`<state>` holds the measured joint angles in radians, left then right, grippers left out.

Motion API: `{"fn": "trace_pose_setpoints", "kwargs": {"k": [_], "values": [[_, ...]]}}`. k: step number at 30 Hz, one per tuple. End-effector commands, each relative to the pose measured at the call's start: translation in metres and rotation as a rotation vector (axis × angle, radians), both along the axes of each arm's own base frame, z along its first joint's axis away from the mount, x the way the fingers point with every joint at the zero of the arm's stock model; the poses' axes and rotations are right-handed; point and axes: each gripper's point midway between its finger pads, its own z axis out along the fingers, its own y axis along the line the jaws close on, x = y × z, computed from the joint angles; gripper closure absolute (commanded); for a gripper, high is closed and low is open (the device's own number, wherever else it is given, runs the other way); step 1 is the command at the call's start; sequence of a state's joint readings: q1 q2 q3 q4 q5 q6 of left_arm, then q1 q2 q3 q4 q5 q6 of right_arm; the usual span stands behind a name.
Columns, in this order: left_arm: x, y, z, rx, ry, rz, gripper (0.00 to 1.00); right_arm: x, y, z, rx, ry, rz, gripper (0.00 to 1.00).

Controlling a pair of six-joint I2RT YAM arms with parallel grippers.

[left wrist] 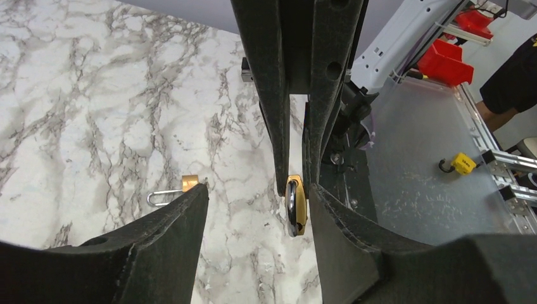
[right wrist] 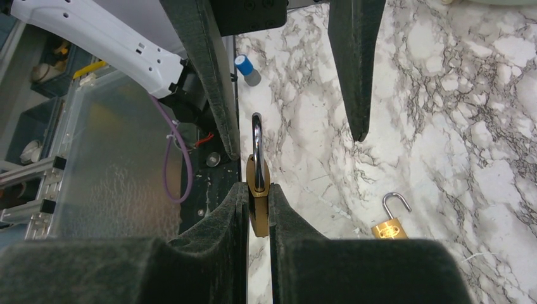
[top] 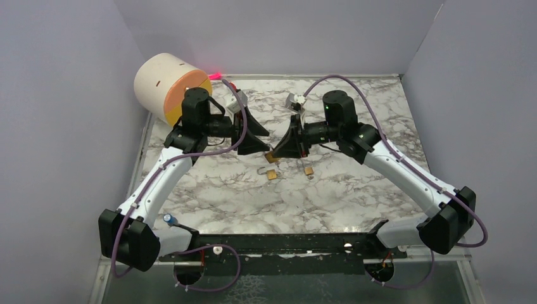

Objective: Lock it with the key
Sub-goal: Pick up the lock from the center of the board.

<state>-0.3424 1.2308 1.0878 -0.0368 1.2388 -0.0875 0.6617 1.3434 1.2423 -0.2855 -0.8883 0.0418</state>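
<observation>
My right gripper [right wrist: 257,183] is shut on the body of a brass padlock [right wrist: 258,215], with the steel shackle [right wrist: 256,136] sticking out past the fingertips. In the top view this gripper [top: 280,150] meets my left gripper [top: 262,143] at the table's middle, with the held padlock [top: 271,156] between them. My left gripper [left wrist: 258,190] is open. The held padlock [left wrist: 296,206] hangs edge-on between its fingers, close to the right finger [left wrist: 329,209]. I cannot tell whether they touch. No key shows in any view.
Two more brass padlocks [top: 272,175] [top: 309,171] lie on the marble, one with its shackle open [right wrist: 388,225]. A pink and orange cylinder [top: 168,85] stands at the back left. A blue-capped item [top: 169,218] sits by the left arm's base.
</observation>
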Motion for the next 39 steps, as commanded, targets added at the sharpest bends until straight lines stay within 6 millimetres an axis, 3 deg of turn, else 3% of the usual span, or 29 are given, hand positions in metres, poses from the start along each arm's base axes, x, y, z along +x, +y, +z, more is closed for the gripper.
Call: {"fn": "trace_pose_setpoints", "kwargs": {"k": [1, 6, 9, 12, 20, 27, 34, 39], "values": [[-0.005, 0.003, -0.004, 0.034, -0.046, -0.020, 0.41, -0.002, 0.002, 0.015, 0.038, -0.030, 0.023, 0.99], [-0.007, 0.002, -0.007, 0.036, -0.031, -0.041, 0.48, -0.002, 0.002, 0.015, 0.037, -0.031, 0.024, 0.99], [-0.008, 0.002, -0.006, 0.034, -0.038, -0.044, 0.70, -0.002, 0.002, 0.015, 0.038, -0.030, 0.027, 0.99], [-0.010, 0.001, -0.005, 0.030, -0.043, -0.056, 1.00, -0.003, 0.003, 0.013, 0.035, -0.022, 0.035, 0.99], [-0.023, 0.002, 0.003, -0.013, -0.083, -0.114, 1.00, 0.004, 0.004, 0.003, -0.004, -0.013, 0.020, 0.99], [0.007, 0.006, 0.024, -0.094, -0.098, 0.075, 1.00, 0.043, -0.011, 0.000, -0.059, -0.087, -0.252, 0.62], [0.029, 0.015, 0.052, -0.221, -0.100, 0.260, 1.00, 0.065, -0.029, 0.005, 0.048, -0.123, -0.434, 0.47], [0.035, 0.022, 0.072, -0.361, -0.066, 0.358, 1.00, 0.074, -0.044, 0.030, 0.220, -0.219, -0.477, 0.34]]}}
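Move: The lock is held by its body in the right fingertips, in front of the left hand's open fingers: its middle lies about 2 cm back, 1 cm right and 3 cm below the left hand, and some 1 cm left and 1 cm below the right hand. On the board, roughly 29 cm below the left hand, are a loose lock about 10 cm ahead and 1 cm right, and a far lock about 11 cm ahead and 12 cm right. The left hand eases down about 1.5 cm and pinches the lock's shackle, fingers shutting fully from well open, while the right hand stays put and keeps its grip on the body. The right fingers then open and let go, that hand drawing off some 6 cm forward and 3.5 cm right with a 20-degree clockwise turn, as the left hand carries the lock about 4 cm forward and 4 cm up, swinging some 15 degrees counter-clockwise. ##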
